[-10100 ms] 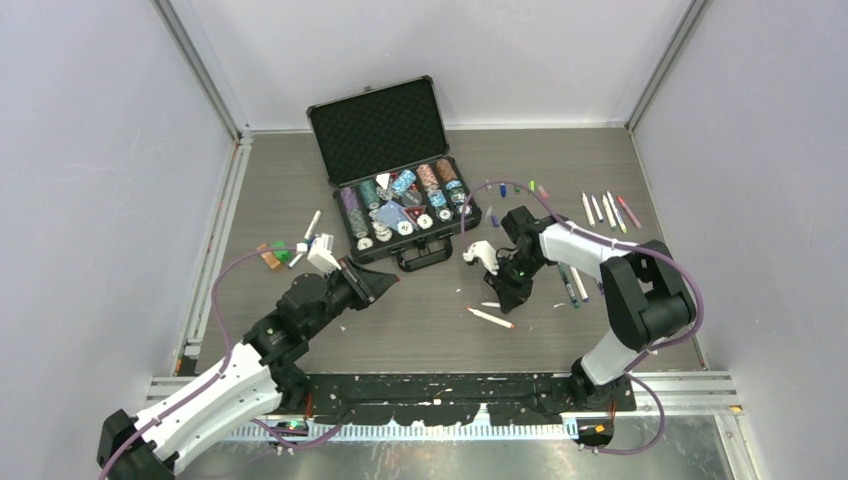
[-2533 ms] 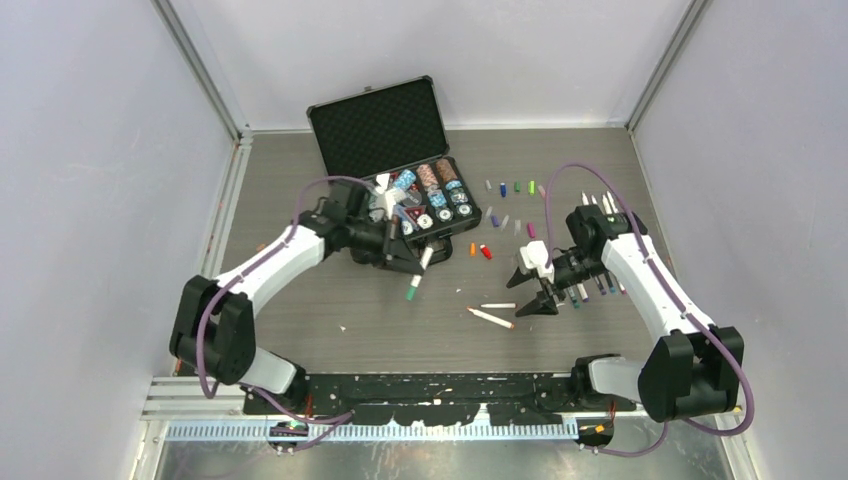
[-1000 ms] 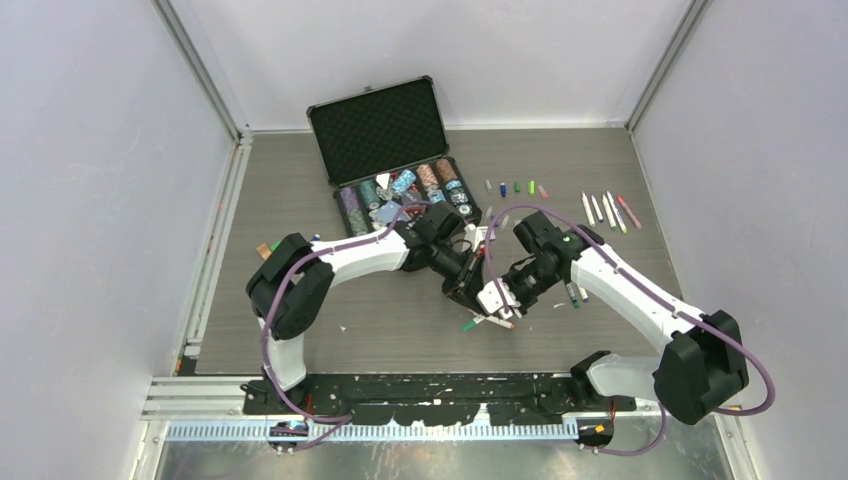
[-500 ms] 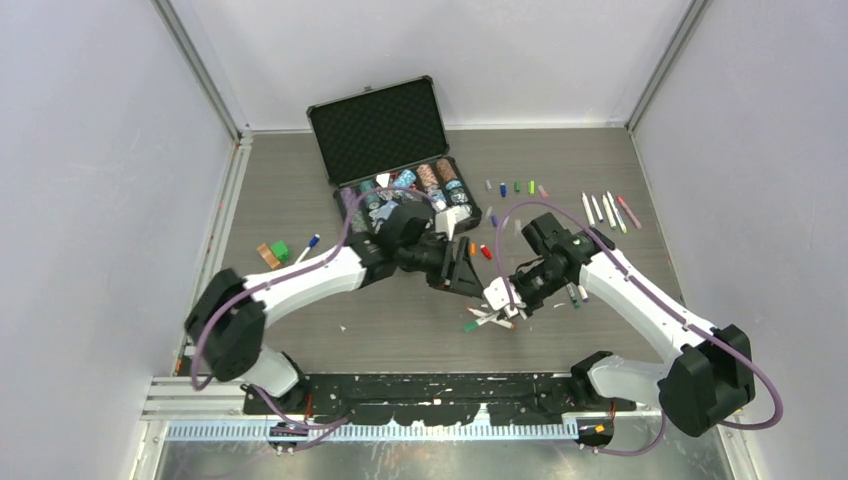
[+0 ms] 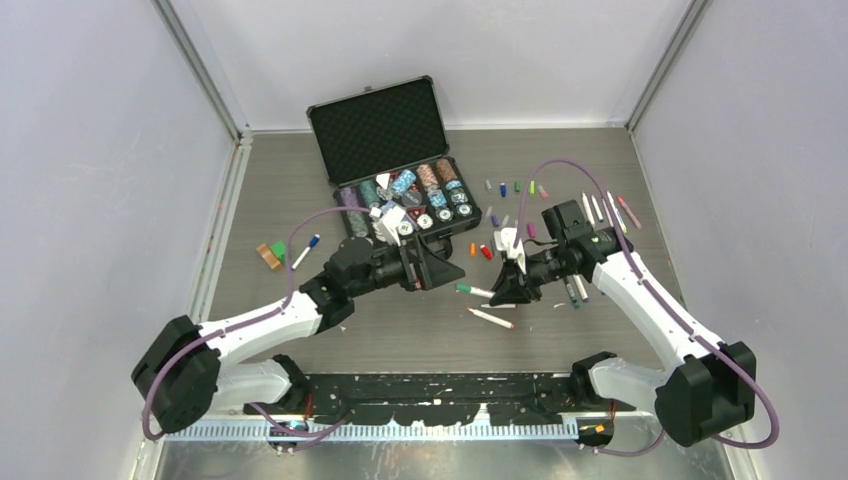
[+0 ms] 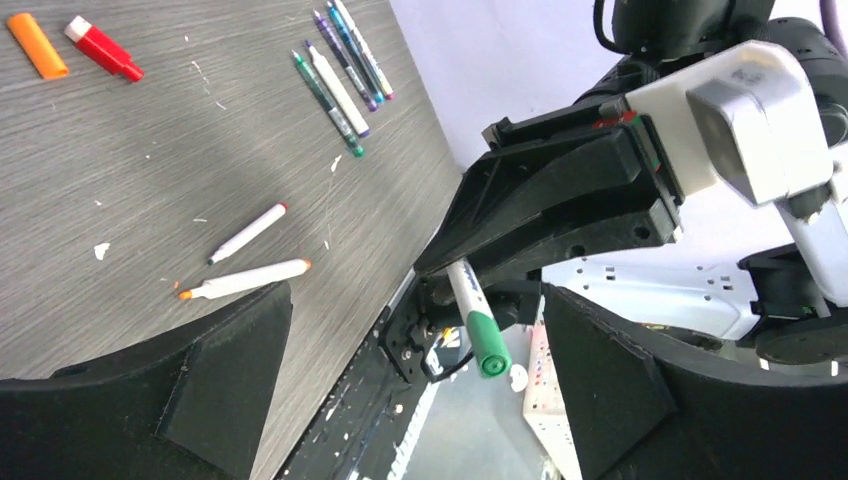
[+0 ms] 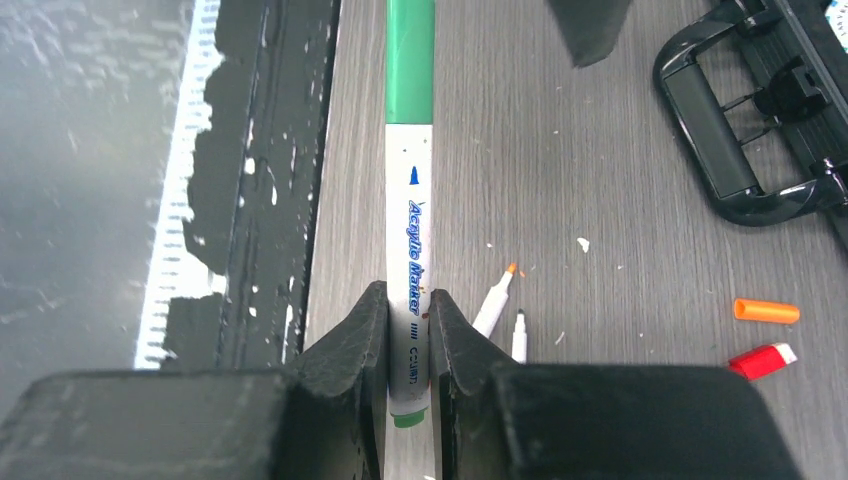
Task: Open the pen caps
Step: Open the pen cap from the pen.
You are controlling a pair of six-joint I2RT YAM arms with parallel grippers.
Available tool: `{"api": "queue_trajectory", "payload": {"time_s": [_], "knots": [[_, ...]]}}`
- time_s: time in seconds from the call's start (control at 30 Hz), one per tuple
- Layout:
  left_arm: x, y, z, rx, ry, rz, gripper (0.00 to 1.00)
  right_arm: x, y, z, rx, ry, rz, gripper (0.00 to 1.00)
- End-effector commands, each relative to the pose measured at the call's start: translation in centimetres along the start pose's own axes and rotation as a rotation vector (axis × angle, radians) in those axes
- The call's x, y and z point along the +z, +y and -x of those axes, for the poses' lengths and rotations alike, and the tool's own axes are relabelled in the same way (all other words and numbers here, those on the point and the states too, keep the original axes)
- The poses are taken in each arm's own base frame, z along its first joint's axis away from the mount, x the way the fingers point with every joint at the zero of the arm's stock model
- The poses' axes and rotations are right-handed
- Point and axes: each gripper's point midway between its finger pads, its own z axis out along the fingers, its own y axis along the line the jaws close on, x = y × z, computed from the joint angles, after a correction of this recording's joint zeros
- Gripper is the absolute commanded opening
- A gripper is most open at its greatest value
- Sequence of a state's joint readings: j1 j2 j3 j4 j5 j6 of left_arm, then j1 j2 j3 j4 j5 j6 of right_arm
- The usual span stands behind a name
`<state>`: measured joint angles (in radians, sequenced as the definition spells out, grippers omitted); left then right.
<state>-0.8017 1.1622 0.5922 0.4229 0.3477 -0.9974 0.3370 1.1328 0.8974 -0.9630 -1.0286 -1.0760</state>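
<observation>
My right gripper (image 7: 408, 335) is shut on the white barrel of a pen (image 7: 410, 250), held off the table. Its green pen cap (image 7: 410, 60) is still on and points at my left gripper (image 5: 450, 272). In the left wrist view that green cap (image 6: 483, 340) shows just ahead, in the gap between my wide-open left fingers (image 6: 230, 380), touching neither. Loose orange (image 5: 473, 249) and red (image 5: 486, 252) pen caps lie behind it. Two uncapped pens (image 5: 492, 318) rest on the table below the held one.
An open black case (image 5: 400, 160) of poker chips stands at the back centre. A row of small caps (image 5: 510, 187) lies right of it, and several pens (image 5: 605, 210) farther right. A blue-capped pen (image 5: 306, 250) lies at the left.
My left gripper has opened from shut and drawn back to the left, off the green cap. The right gripper has carried the still-capped pen up and away from the table's front.
</observation>
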Motion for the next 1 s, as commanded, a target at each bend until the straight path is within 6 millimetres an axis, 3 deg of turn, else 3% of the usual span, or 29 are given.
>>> {"api": "queue_trajectory", "payload": {"time_s": [0.0, 0.37, 0.73, 0.97], "knots": [[0.1, -2.6, 3.1, -0.074, -0.160, -0.131, 0.99, 0.2, -1.2, 2.8, 0.171, -0.123, -0.024, 0.00], [1.1, -2.3, 3.6, -0.143, -0.196, -0.176, 0.74, 0.9, -3.1, 1.8, 0.293, -0.109, -0.069, 0.00], [1.9, -1.3, 3.4, -0.137, -0.184, -0.126, 0.35, 1.4, -4.4, 1.1, 0.387, -0.089, -0.112, 0.01], [2.0, -1.0, 3.2, -0.116, -0.163, -0.099, 0.28, 1.5, -4.7, 1.1, 0.401, -0.089, -0.126, 0.00]]}}
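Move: The green cap, on the marker in the right fingers, lies from the open left hand about 4 cm back, 3 cm to the right and 1 cm lower. On the table some 17 cm below the left hand are the orange cap, 6 cm ahead and 8 cm right, and the red cap, 5 cm ahead and 11 cm right. From the right hand, the green cap is 8 cm left, 1 cm ahead and 3 cm higher. The left fingers close around the marker's green cap, down to about a third of their opening, as that hand eases forward 3 cm, rising a little and sinking back. The right hand keeps its pinch on the barrel's tail end and brings the cap in between them, going about 4 cm forward and 2 cm left while turning some 15 degrees clockwise and tilting. ##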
